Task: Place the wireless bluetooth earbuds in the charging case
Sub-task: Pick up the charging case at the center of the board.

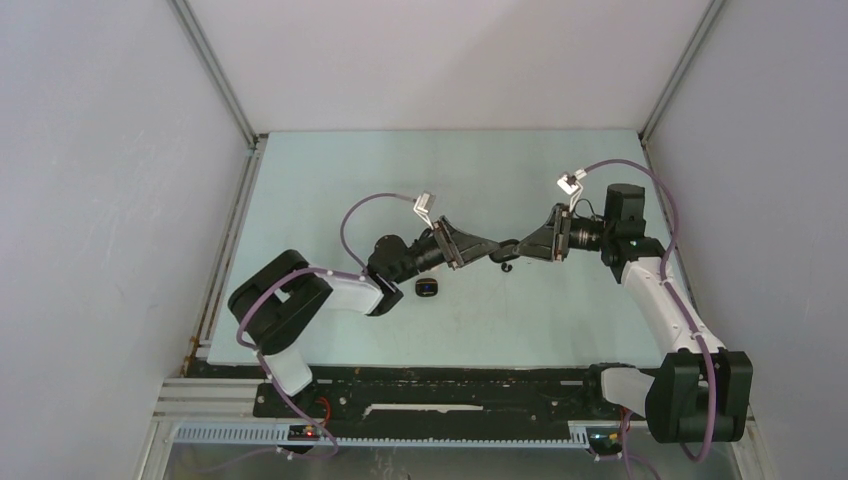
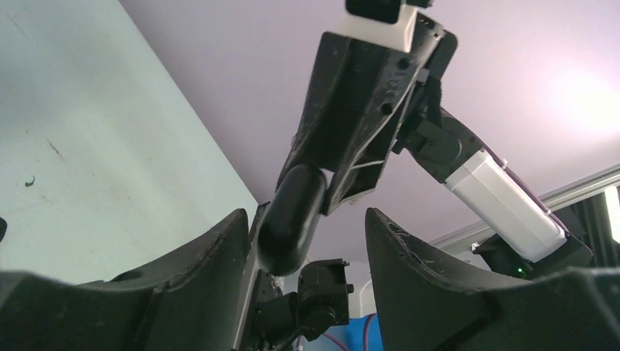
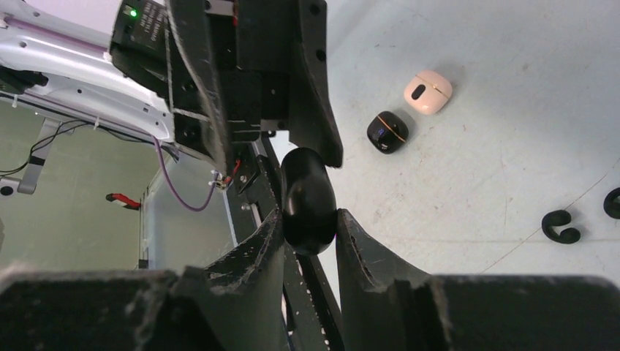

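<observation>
A black pebble-shaped charging case (image 3: 307, 197) is held above the table, with my right gripper (image 3: 308, 212) shut on its lower end. In the left wrist view the same case (image 2: 291, 223) pokes down between my left gripper's (image 2: 305, 213) jaws. It sits close to the left finger (image 2: 212, 256), with a gap to the other finger, and the jaws stand open. The two grippers meet tip to tip over mid-table (image 1: 505, 248). Two small black hook-shaped earbuds (image 3: 560, 226) (image 3: 613, 202) lie loose on the table. Whether the held case is open is hidden.
A second black case (image 3: 387, 132) and a pale pink case (image 3: 428, 91) lie side by side on the light green table (image 1: 560, 320). The black one (image 1: 427, 288) sits just beside the left forearm. Grey walls enclose three sides.
</observation>
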You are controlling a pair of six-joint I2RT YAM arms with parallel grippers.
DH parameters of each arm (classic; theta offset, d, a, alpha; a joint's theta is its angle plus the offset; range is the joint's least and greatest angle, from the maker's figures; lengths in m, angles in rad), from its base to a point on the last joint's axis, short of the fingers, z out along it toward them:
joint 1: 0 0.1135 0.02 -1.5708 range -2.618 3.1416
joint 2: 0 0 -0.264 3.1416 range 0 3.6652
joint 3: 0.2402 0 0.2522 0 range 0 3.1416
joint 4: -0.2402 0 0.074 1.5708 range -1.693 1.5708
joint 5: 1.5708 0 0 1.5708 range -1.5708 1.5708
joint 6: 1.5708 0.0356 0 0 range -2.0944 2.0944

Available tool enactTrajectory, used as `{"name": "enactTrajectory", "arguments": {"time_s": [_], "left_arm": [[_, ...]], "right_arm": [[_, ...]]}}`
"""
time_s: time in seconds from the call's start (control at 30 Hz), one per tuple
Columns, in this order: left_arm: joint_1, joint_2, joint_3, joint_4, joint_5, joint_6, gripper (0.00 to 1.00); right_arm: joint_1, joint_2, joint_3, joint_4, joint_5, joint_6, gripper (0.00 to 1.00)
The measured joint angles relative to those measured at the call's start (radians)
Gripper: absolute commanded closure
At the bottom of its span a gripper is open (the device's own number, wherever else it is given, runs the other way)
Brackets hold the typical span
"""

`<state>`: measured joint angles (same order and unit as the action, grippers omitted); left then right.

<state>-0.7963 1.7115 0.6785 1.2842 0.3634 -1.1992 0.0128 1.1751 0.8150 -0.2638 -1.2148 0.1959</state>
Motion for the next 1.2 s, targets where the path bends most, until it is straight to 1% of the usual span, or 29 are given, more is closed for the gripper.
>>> {"name": "enactTrajectory", "arguments": {"time_s": [0.07,0.3,0.47,0.6,0.83,0.9,0.97,1.03,1.13,1.2], "left_arm": [[0.003,0.014,0.000,-0.001,0.013,-0.014,0.37],[0.003,0.027,0.008,0.001,0.059,-0.033,0.44],[0.005,0.039,0.029,-0.001,0.081,-0.033,0.56],[0.010,0.047,0.034,0.000,0.090,-0.034,0.60],[0.010,0.058,0.037,0.001,0.097,-0.035,0.62],[0.010,0.058,0.037,0.000,0.101,-0.035,0.65],[0.010,0.062,0.042,-0.001,0.105,-0.035,0.65],[0.012,0.068,0.046,-0.002,0.111,-0.035,0.65],[0.012,0.069,0.048,-0.006,0.116,-0.035,0.59],[0.012,0.069,0.050,-0.006,0.122,-0.033,0.60]], "right_arm": [[0.000,0.000,0.000,0.026,0.000,0.023,0.80],[-0.004,0.000,0.000,0.087,0.002,0.082,0.80],[-0.025,0.000,0.000,0.124,0.006,0.120,0.79],[-0.026,0.000,0.001,0.142,0.008,0.137,0.78],[-0.025,0.000,0.001,0.144,0.008,0.135,0.75],[-0.022,0.000,0.001,0.140,0.010,0.131,0.75],[-0.021,-0.001,0.002,0.135,0.010,0.126,0.75],[-0.021,-0.003,0.002,0.126,0.012,0.119,0.75],[-0.021,-0.005,0.002,0.117,0.015,0.110,0.75],[-0.014,-0.005,0.002,0.116,0.019,0.107,0.75]]}}
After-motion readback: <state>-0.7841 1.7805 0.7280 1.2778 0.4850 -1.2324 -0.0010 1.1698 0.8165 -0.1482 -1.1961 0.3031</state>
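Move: The right hand already pinches the charging case, its middle some 2 cm left of that hand point. The left hand faces it with open fingers; from there the case lies about 3 cm right, 1 cm back and 1 cm lower. About 18 cm below the left hand lie the small black case, 11 cm left and 3 cm back, the pink case, 9 cm left and 2 cm ahead, and an earbud, 6 cm right and 1 cm ahead. Forward and up by about 2 cm in all, the right hand carries the case, which it keeps pinched, then slows and all but holds it there. Meanwhile the left hand sinks about 1.5 cm and edges right, turning some 5 degrees clockwise, and its fingers close part way around the case's free end; whether they touch can't be seen clearly. ##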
